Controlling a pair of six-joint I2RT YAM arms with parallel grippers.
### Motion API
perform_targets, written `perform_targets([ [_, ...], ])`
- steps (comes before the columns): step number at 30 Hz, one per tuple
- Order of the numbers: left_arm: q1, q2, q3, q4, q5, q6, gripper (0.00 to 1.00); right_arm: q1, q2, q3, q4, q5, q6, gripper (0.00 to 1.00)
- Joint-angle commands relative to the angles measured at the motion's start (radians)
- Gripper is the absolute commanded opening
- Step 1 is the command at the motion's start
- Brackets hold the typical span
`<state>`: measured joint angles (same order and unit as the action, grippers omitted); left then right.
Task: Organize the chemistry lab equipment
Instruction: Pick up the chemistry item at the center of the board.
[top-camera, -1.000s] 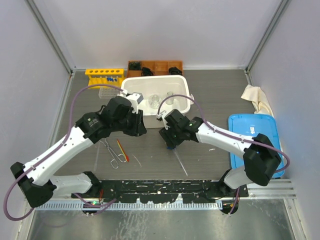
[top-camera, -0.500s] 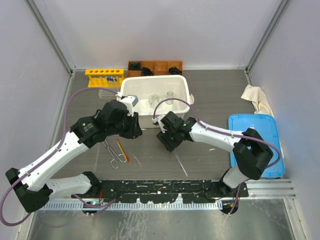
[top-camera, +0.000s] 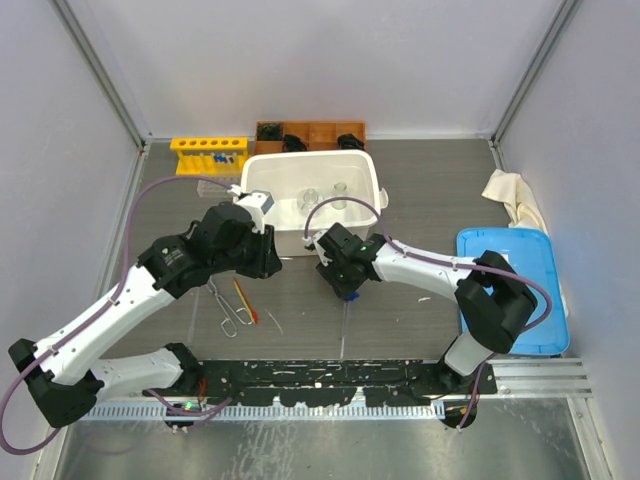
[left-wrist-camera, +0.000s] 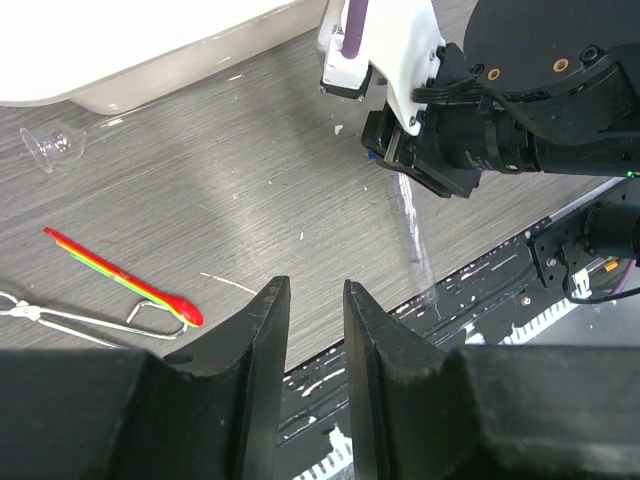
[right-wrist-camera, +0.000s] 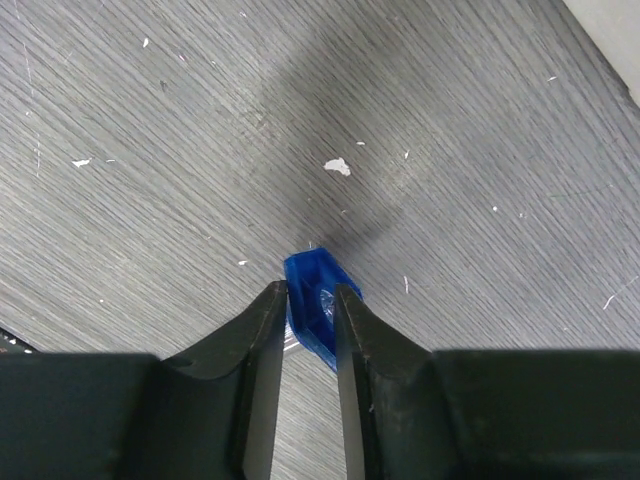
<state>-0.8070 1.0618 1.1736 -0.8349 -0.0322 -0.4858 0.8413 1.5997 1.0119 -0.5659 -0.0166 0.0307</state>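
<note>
My right gripper (top-camera: 346, 290) (right-wrist-camera: 310, 295) is closing on the blue-bulb dropper (right-wrist-camera: 312, 272), low over the table in front of the white bin. Its clear tube (left-wrist-camera: 408, 225) hangs below the gripper towards the near edge. My left gripper (top-camera: 268, 262) (left-wrist-camera: 317, 295) is empty, its jaws a narrow gap apart, above the table left of the dropper. The metal tongs (top-camera: 225, 305) and the red-orange stick (top-camera: 244, 300) lie under the left arm. A clear flask (left-wrist-camera: 50, 143) lies on its side by the bin. Two flasks (top-camera: 310, 198) stand in the bin. Blue-capped tubes sit in the yellow rack (top-camera: 208, 148).
The white bin (top-camera: 262, 170) stands at mid-back, with a wooden compartment box (top-camera: 310, 130) behind it. A blue lid (top-camera: 510, 285) and a white cloth (top-camera: 512, 195) lie at the right. The black base rail (top-camera: 320, 375) runs along the near edge.
The right gripper has come down to the dropper, whose tube now points at the near edge. The left gripper has drawn back a little from the bin.
</note>
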Motion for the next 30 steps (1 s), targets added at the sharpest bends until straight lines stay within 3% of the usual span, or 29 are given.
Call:
perform_targets([
  [1, 0.004, -0.008, 0.005, 0.026, -0.012, 0.001, 0.3, -0.003, -0.01, 0.033, 0.005, 0.036, 0.042, 0.28],
  [5, 0.004, 0.002, 0.011, 0.033, -0.008, 0.0, 0.3, -0.004, -0.044, 0.01, 0.004, 0.07, 0.087, 0.19],
  [9, 0.004, 0.021, 0.017, 0.039, 0.005, 0.0, 0.31, -0.006, -0.068, -0.001, -0.008, 0.122, 0.168, 0.01],
  [18, 0.004, 0.036, 0.026, 0.031, 0.027, -0.003, 0.31, -0.008, -0.173, -0.031, -0.016, 0.126, 0.365, 0.01],
  [30, 0.004, 0.041, 0.035, 0.061, 0.051, -0.028, 0.31, -0.008, -0.368, 0.054, -0.14, 0.17, 0.405, 0.01],
])
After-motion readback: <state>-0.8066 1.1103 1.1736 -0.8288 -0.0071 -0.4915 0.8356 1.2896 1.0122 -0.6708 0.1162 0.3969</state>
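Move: The blue foot of the graduated cylinder is right between my half-open right fingers, its middle roughly 1 cm below them. The white bin's middle is about 20 cm ahead and 7 cm to the left; the red spoon is some 20 cm left and 1 cm back, with the tongs about 24 cm left and 2 cm back, all near table level except the taller bin. From my left hand, the foot is about 2 cm ahead, 13 cm right and 20 cm below. I finish closing my right fingers until they pinch the cylinder's blue foot, then turn the wrist clockwise by some 20 degrees while easing about 2 cm to the right, low over the table. With the grip kept shut, I lift the foot straight up, about 8 cm in all and mostly in a quick last pull, the hand's left side tilting up slightly. ##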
